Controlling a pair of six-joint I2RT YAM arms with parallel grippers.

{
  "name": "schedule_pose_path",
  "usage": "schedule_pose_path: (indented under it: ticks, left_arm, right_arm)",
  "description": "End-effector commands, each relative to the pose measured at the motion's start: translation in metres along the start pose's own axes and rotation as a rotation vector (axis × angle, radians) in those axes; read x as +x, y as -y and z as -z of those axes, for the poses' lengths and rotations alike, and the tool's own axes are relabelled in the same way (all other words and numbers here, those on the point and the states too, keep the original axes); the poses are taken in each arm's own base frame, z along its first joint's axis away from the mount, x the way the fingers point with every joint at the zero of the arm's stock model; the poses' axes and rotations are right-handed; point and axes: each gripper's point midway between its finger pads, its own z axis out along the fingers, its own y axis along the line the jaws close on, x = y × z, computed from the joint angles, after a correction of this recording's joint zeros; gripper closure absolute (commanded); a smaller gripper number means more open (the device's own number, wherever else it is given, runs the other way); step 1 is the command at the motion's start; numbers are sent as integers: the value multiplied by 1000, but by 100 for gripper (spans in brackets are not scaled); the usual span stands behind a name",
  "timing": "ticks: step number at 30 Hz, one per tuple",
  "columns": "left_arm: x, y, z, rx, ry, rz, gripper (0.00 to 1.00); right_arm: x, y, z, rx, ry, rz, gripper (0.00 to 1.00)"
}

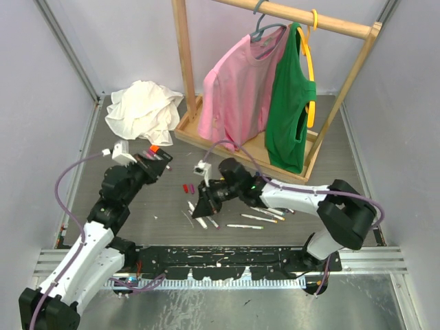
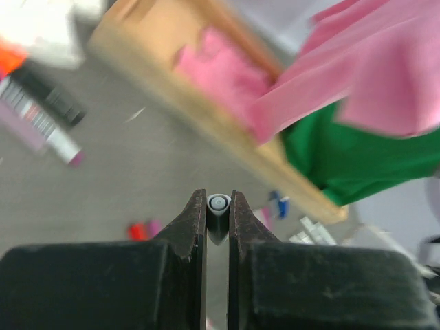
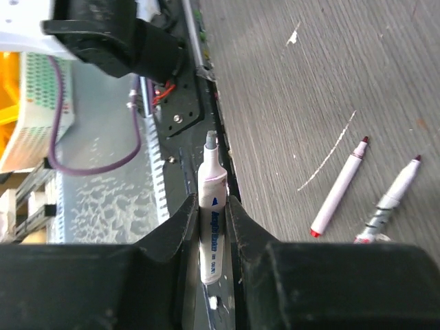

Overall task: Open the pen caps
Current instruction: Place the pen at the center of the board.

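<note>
My left gripper (image 1: 165, 159) hangs over the back left of the table, shut on a small grey-white pen cap (image 2: 218, 205) seen end-on between the fingertips. My right gripper (image 1: 204, 205) is shut on a white pen (image 3: 212, 220); its bare grey tip (image 3: 210, 140) points towards the back left. Several more pens (image 1: 244, 226) lie on the table to the right of that gripper, two of them (image 3: 338, 187) in the right wrist view. A red cap (image 1: 185, 187) and a pink cap (image 1: 192, 188) lie loose between the arms. A blue cap (image 2: 278, 204) lies near the wooden base.
A wooden clothes rack (image 1: 184, 75) with a pink shirt (image 1: 237, 89) and a green top (image 1: 290, 113) stands at the back. A crumpled white cloth (image 1: 143, 110) lies at back left, with a black marker (image 2: 48, 96) close by. A black rail (image 1: 227, 258) runs along the near edge.
</note>
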Motion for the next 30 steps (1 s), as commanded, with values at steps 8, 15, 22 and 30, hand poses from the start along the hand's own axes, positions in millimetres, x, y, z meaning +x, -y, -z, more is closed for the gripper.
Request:
schedule_pose_path:
  ticks: [8,15,22,30]
  left_arm:
    - [98,-127,46,-554,-244,175,100]
    - [122,-137,41,-634,-366,204,100]
    - [129,-138,37,-618,-380,220,100]
    - [126,-138,38,-617,-364,216,100]
  right_arm:
    - [14,47,-62,463,-85,-78,93]
    - [22,65,-71,595,-129,-64,93]
    - [34,74,-70,651,-161,-73,90]
    - [43,81,-71,685,-197,-62,81]
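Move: My right hand holds the uncapped grey pen. The bare spot for it lies about 1 cm ahead, 3 cm left and 14 cm below; of the two uncapped pens there, the nearer is some 3 cm ahead and 1 cm left, the farther 4 cm ahead and 3 cm right. My left hand holds the grey cap; the red cap lies roughly 1 cm back, 4 cm right and 23 cm below, the purple cap 2 cm right of the red one. I lower the grey pen about 11 cm with my right hand, first carrying it some 4 cm left, tipping the fingers down some 35 degrees and turning clockwise to bring it alongside the nearer uncapped pen, grip kept. Meanwhile my left hand, still pinching the cap, drops 20 cm, drawing back and a little left and tipping steeply down, then waits low behind and left of the red and purple caps. ##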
